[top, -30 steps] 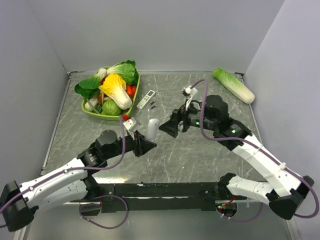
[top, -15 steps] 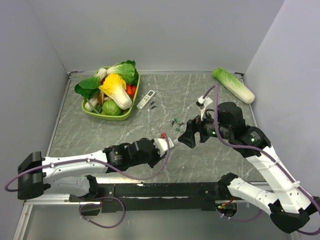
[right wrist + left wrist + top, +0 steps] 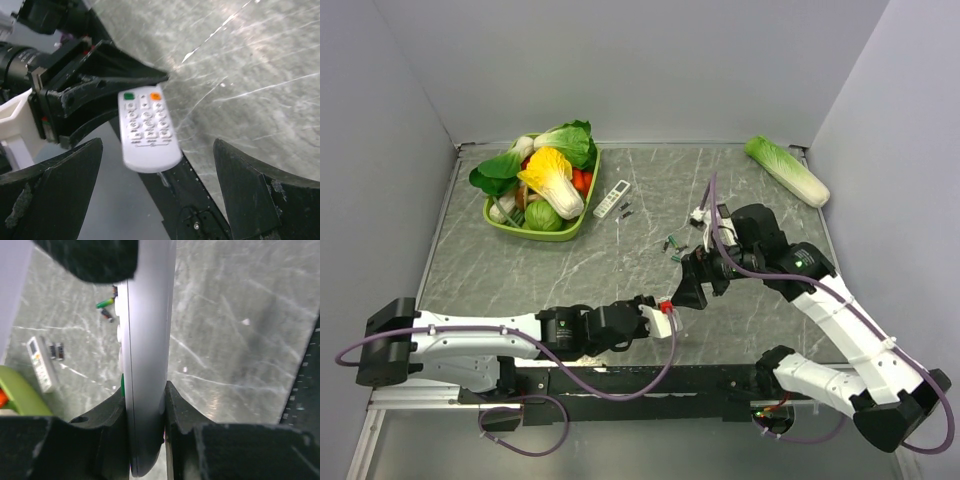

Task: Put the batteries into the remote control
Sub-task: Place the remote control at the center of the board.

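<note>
My left gripper (image 3: 145, 390) is shut on the edge of a white remote with rows of grey buttons (image 3: 147, 127), held over the table's near edge. The right gripper (image 3: 160, 200) hangs open right above that remote, its fingers wide on either side and not touching it. The remote control (image 3: 612, 198), white with a pale screen, lies by the basket and shows again as the remote control (image 3: 41, 364) in the left wrist view. Two greenish batteries (image 3: 673, 249) lie mid-table. Two dark batteries (image 3: 56, 351) rest beside the remote control.
A green basket (image 3: 500, 222) full of vegetables stands at the back left. A long cabbage (image 3: 787, 170) lies in the back right corner. The black mounting rail (image 3: 640, 380) runs along the near edge under both grippers.
The left arm has swung right and toward the near edge, carrying the grey-button remote. The right gripper has come down and nearer, staying open above it.
</note>
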{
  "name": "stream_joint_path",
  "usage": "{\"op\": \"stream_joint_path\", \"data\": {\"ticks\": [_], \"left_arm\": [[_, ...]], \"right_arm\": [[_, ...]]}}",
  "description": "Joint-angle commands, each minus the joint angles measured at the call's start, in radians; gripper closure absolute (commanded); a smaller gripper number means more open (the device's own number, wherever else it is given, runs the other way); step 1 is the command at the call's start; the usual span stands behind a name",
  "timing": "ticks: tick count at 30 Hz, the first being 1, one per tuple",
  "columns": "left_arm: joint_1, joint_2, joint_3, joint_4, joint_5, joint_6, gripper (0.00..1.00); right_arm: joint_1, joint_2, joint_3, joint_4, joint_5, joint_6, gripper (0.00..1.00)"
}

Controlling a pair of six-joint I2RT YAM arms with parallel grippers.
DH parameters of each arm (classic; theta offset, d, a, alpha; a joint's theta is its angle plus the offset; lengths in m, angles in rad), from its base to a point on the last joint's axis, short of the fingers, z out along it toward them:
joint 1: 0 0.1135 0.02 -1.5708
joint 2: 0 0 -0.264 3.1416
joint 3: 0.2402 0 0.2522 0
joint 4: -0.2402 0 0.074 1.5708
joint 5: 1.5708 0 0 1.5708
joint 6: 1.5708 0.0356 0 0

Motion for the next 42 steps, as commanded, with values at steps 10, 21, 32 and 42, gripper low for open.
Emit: {"op": "stream_joint_path", "data": {"ticks": [10,21,32,42], "left_arm": [[-0.027,0.021,-0.021,0.119,-0.135,0.169,0.97],[-0.044,0.023,-0.023,0.088,-0.143,0.146,0.94],[-0.041,-0.009,-0.034,0.019,-0.227,0.036,0.23],[0.077,-0.149,0.014,-0.083,-0.094,-0.24,0.01]], "right_arm": [[0.106,0.136,-0.007,-0.02,-0.074,-0.1,0.06],[0.106,0.173,-0.013,0.009,-0.105,-0.126,0.49],[0.103,0.137,-0.041,0.072,0.051,-0.066,0.97],[-0.004,0.068,-0.113,0.184,0.537,0.113,1.0]]}}
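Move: The left hand already holds the remote control by its screen end; the remote's middle lies about 4 cm to its right, 1 cm back and 2 cm above. From the open right hand, the remote's middle is some 6 cm to the left, 2 cm back and 6 cm below. The loose green batteries lie about 17 cm ahead of the right hand and 3 cm left, the spare white remote roughly 34 cm ahead and 19 cm left, both some 20 cm below. The right fingers close on the button end of the remote control after sinking about 4 cm and easing left and slightly back to it, while the left hand nearly holds still. Then the left fingers open and let go, backing off leftward, as the right carries the remote some 5 cm forward, also rightward and down, its wrist swinging clockwise. ##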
